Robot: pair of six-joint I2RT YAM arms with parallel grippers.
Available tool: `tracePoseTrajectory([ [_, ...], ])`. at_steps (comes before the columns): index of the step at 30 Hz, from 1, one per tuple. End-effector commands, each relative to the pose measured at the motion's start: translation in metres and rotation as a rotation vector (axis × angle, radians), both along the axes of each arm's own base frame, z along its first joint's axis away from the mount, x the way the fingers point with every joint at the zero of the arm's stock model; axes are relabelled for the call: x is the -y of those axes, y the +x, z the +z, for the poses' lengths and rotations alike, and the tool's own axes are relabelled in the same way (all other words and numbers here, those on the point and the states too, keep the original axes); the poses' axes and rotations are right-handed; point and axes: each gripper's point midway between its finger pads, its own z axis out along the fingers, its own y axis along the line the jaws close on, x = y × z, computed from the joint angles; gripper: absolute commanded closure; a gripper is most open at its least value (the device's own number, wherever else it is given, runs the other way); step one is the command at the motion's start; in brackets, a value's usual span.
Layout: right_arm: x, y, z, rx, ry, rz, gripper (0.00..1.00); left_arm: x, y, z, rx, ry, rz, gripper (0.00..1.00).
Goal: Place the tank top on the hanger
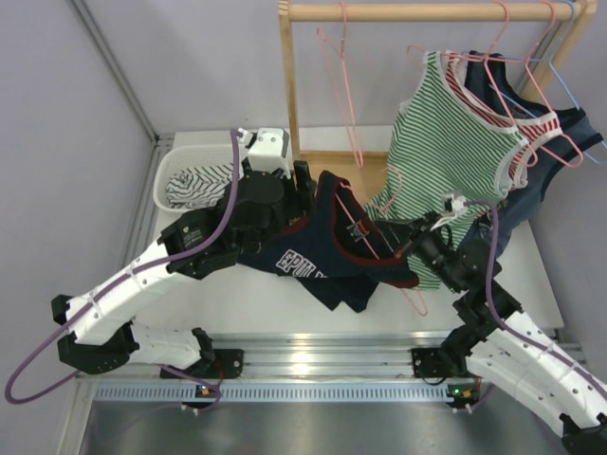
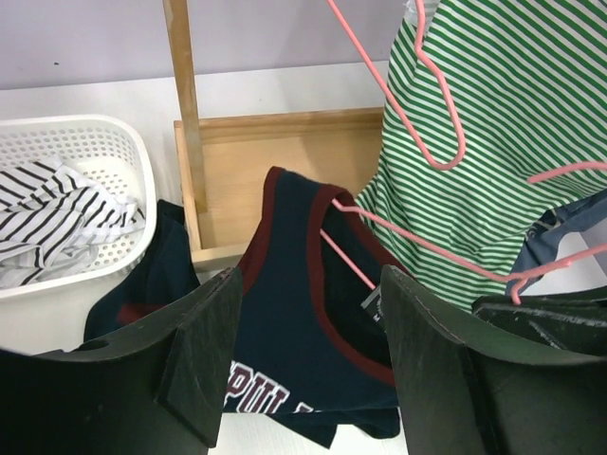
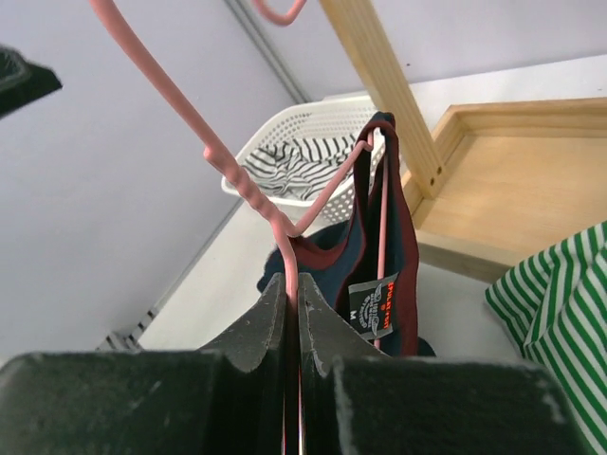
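The dark navy tank top [image 1: 313, 256] with maroon trim hangs draped between the two arms above the table. One shoulder strap [image 2: 285, 313] stands up in the left wrist view. The pink hanger [image 3: 247, 185] runs inside the neck opening [image 2: 346, 263], one arm under a strap [image 3: 379, 227]. My right gripper [image 3: 292, 284] is shut on the hanger's wire below the twisted neck, at the tank top's right side [image 1: 417, 242]. My left gripper [image 2: 311, 277] stands open at the raised shoulder [image 1: 305, 185], and the fabric shows past its wide-apart fingers.
A white basket [image 1: 175, 171] holding striped clothes sits at the back left. The wooden rack [image 1: 289, 85] and its base tray [image 1: 332, 166] stand behind. A green-striped tank top [image 1: 446, 142], a plain navy top [image 1: 531, 199], a spare pink hanger [image 1: 346, 95] and a light blue hanger [image 1: 569, 95] hang on the rail.
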Motion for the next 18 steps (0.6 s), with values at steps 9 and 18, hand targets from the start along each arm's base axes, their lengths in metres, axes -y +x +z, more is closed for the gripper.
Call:
tracePoseTrajectory([
  [9, 0.039, 0.023, 0.039, 0.033, 0.133, -0.116, 1.0, -0.014, -0.005, 0.009, 0.008, -0.013, 0.016, 0.36],
  [18, 0.073, 0.047, 0.089, 0.117, 0.148, -0.195, 1.0, -0.018, -0.006, 0.008, 0.006, -0.017, 0.02, 0.36],
])
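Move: The right gripper already holds the pink hanger by a shoulder near its neck, with the navy tank top on it. The rack's wooden bar, at the free stretch beside the striped top's hanger, is about 22 cm ahead of it, roughly level sideways and some 26 cm above. The striped top hangs about 13 cm ahead and 9 cm to its right; the empty pink hanger is 20 cm ahead, 17 cm left. From the idle left gripper, that stretch of bar lies about 20 cm ahead, 23 cm right, 14 cm up. Keep the right fingers shut on the hanger and carry it with the navy tank top about 6 cm to the right and 5 cm forward, towards the rack and alongside the striped top. Travel nearly level at first, then start lifting, some 2 cm by the end, while turning the wrist about 10 degrees clockwise. ##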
